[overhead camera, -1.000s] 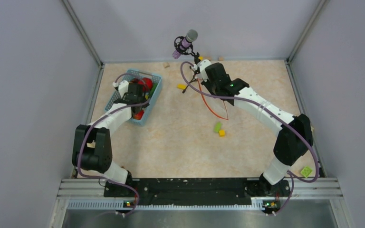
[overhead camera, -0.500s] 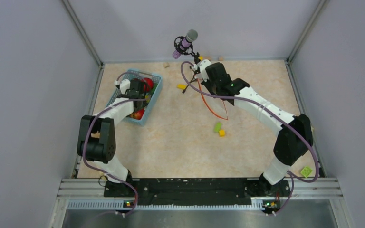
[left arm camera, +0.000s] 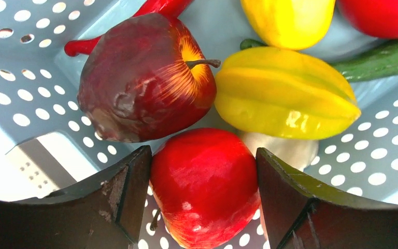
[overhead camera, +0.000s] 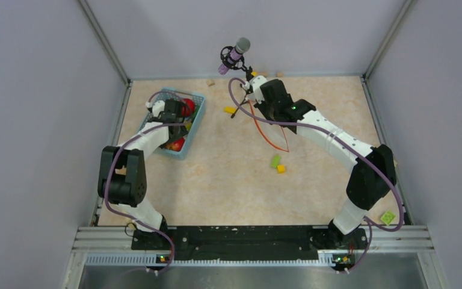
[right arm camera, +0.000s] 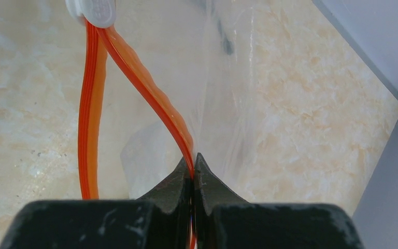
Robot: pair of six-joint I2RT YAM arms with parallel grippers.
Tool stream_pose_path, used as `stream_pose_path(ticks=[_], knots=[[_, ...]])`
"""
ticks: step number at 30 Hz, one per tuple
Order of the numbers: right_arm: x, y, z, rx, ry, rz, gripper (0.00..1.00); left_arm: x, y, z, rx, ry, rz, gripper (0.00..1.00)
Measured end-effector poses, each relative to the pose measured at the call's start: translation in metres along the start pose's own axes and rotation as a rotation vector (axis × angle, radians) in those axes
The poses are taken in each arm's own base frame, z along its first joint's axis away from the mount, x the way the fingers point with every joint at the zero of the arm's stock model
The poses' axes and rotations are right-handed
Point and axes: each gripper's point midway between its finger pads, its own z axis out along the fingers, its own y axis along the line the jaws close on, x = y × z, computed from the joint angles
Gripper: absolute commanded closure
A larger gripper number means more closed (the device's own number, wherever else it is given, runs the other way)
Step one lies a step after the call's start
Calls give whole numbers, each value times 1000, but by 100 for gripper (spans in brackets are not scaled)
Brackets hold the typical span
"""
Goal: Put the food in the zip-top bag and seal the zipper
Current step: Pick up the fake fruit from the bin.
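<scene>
The food lies in a light-blue basket (overhead camera: pixel 196 100) at the back left. My left gripper (overhead camera: pixel 177 122) reaches down into it. In the left wrist view its jaws (left arm camera: pixel 203 153) press both sides of a shiny red apple (left arm camera: pixel 204 181). Beyond it lie a dark red apple (left arm camera: pixel 140 78), a yellow starfruit (left arm camera: pixel 285 93), a red chili (left arm camera: pixel 155 8) and a green piece (left arm camera: pixel 383 54). My right gripper (overhead camera: pixel 254 83) (right arm camera: pixel 193 160) is shut on the orange-red zipper (right arm camera: pixel 134 67) (overhead camera: pixel 269 133) of the clear zip-top bag (right arm camera: pixel 223 104), whose mouth hangs open in a loop.
A purple microphone (overhead camera: pixel 234 54) stands at the back middle. A yellow block (overhead camera: pixel 230 109) lies near the bag. A green block (overhead camera: pixel 275 161) and a yellow one (overhead camera: pixel 281 169) lie mid-table. Another green block (overhead camera: pixel 388 217) sits by the right arm's base. Grey walls enclose the table.
My left arm has pushed further into the basket and its jaws have narrowed onto the red apple. The right arm and the bag have not moved.
</scene>
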Motion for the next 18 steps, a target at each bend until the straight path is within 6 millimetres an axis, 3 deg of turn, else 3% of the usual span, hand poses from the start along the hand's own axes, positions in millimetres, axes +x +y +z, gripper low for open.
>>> stream_pose_path(ticks=[4, 9, 14, 18], knots=[[-2, 1, 0, -7, -8, 2, 100, 0, 1, -14, 25, 19, -2, 100], [-5, 1, 1, -12, -21, 9, 100, -23, -3, -50, 118, -45, -53, 100], [-5, 2, 2, -25, -24, 35, 100, -38, -13, -98, 315, -109, -106, 100], [-7, 7, 2, -62, -33, 61, 100, -26, -44, -149, 625, -135, -86, 100]])
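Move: The left hand, low in the bin, already grips the red apple; the open mouth of the zip-top bag it is bound for lies about 29 cm to its right, 1 cm ahead and roughly 11 cm higher. The dark apple sits some 6 cm left and 3 cm ahead, the star fruit about 5 cm ahead and 1 cm right, and the bin's right wall about 5 cm right, level with it. From the right hand, which pinches the bag's edge, the mouth's middle is about 2 cm left, 1 cm back and 1 cm below. Up first, nearly straight, then ever faster up with a swing to the right and a little back, the left hand hoists the gripped red apple about 13 cm out of the bin towards the bag. Late in the climb the wrist tips its fingers up some 25 degrees, turns clockwise and drops its left side. The right hand keeps its pinch on the bag's edge, almost still. ##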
